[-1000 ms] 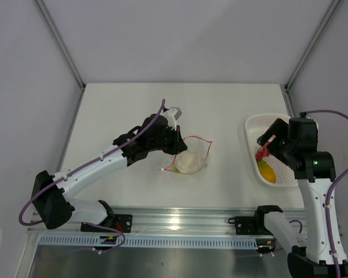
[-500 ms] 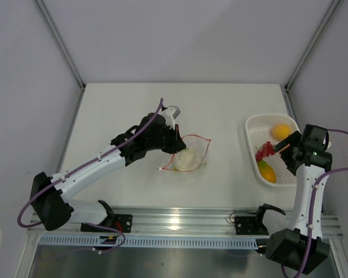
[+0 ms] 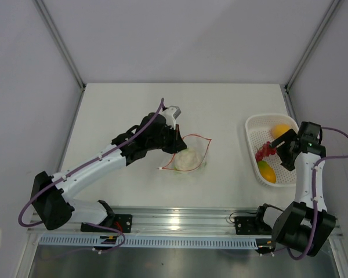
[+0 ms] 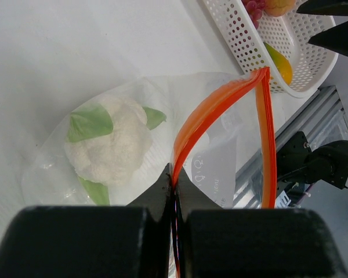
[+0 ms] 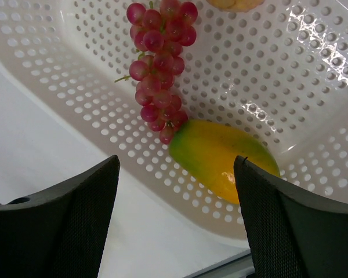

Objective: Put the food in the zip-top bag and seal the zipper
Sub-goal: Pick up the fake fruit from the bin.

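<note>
The clear zip-top bag [image 3: 192,157] lies mid-table with its mouth gaping, and a white-green cauliflower piece [image 3: 186,159] sits inside it. My left gripper [image 3: 175,143] is shut on the red-orange zipper [image 3: 200,139] at the mouth's edge. In the left wrist view the gripper [image 4: 175,182] pinches the zipper [image 4: 217,104], with the cauliflower [image 4: 107,145] to the left inside the bag [image 4: 220,168]. My right gripper [image 3: 278,149] hangs open over the basket. The right wrist view shows it [image 5: 177,162] above a red grape cluster [image 5: 159,63] and a yellow-green fruit [image 5: 223,165], holding nothing.
The white perforated basket [image 3: 252,130] stands at the right edge and holds the grapes [image 3: 264,150], the yellow-green fruit [image 3: 267,172] and an orange fruit [image 3: 281,131]. An aluminium rail [image 3: 180,223] runs along the near edge. Enclosure walls close in on three sides.
My right arm has pulled back to the right and come down lower over the basket, still open. The left gripper, the bag and the cauliflower have stayed put.
</note>
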`<state>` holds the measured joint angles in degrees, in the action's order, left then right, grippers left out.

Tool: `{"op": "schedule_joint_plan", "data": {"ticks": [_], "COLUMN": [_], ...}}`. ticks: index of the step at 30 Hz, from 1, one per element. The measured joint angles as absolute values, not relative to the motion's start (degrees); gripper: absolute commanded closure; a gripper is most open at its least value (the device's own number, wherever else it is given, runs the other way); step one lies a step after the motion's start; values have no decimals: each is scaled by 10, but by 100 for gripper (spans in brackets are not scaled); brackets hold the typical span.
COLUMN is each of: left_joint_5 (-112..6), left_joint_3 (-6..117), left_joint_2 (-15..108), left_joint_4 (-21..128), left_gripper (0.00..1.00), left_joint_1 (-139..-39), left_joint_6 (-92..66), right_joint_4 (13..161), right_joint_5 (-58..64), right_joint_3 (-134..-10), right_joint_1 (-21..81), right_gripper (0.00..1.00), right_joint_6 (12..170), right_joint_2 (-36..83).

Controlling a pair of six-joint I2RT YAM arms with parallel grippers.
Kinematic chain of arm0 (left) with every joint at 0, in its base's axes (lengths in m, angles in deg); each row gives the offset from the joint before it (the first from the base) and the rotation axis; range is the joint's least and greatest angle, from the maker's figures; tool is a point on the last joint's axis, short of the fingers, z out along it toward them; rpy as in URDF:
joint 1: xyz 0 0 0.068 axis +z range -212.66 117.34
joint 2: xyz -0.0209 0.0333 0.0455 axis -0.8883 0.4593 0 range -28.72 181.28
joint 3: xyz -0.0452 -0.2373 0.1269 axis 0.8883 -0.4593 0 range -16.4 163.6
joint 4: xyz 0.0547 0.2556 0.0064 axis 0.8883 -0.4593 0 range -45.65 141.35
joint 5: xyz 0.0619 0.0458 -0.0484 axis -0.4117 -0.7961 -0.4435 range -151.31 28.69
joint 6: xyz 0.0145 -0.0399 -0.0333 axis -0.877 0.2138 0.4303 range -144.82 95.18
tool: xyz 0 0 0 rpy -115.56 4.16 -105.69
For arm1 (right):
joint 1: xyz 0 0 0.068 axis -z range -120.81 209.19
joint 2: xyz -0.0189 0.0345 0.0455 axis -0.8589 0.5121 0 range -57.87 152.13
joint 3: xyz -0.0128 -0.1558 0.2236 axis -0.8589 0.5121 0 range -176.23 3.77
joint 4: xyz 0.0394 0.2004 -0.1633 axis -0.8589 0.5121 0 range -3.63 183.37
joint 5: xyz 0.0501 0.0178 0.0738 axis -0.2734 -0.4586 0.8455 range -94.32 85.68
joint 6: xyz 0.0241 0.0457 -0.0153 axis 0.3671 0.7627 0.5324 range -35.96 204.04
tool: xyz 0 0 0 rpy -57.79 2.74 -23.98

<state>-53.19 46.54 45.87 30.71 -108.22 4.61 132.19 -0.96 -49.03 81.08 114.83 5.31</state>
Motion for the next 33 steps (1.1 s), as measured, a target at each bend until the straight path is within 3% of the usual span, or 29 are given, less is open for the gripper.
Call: {"op": "schedule_joint_plan", "data": {"ticks": [27, 33], "left_joint_5": [-489, -481], "left_joint_3": [462, 458], "left_joint_2": [468, 472], "left_joint_4": [346, 359], "left_gripper": [100, 99], "left_joint_1": [-1070, -1070], "left_joint_6": [47, 47], "right_joint_4": [1175, 1155], "right_joint_5": [-68, -105], "right_joint_3": [-466, -468], "right_joint_1": [732, 718], "right_gripper": [18, 22], "right_joint_6": [1185, 1201], "right_joint_2": [259, 294]}}
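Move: The red grapes in the white bin lie about 6 cm ahead of the right hand, 2 cm to its left and some 11 cm below it. At much the same depth, the yellow-green mango is about 3 cm back and 1 cm left of the hand, the peach about 7 cm ahead and 7 cm right, and the orange about 16 cm ahead and 4 cm right. From the left hand, the grapes are roughly 43 cm right, 8 cm ahead and 19 cm down. No grip yet: the right hand heads down into the bin onto the red grapes, sinking about 10 cm while reaching some 5 cm forward, fingers kept wide open and tipping about 10 degrees steeper, until they straddle the bunch's near half. The left hand still pinches the bag's zipper edge, drifting slightly right. ##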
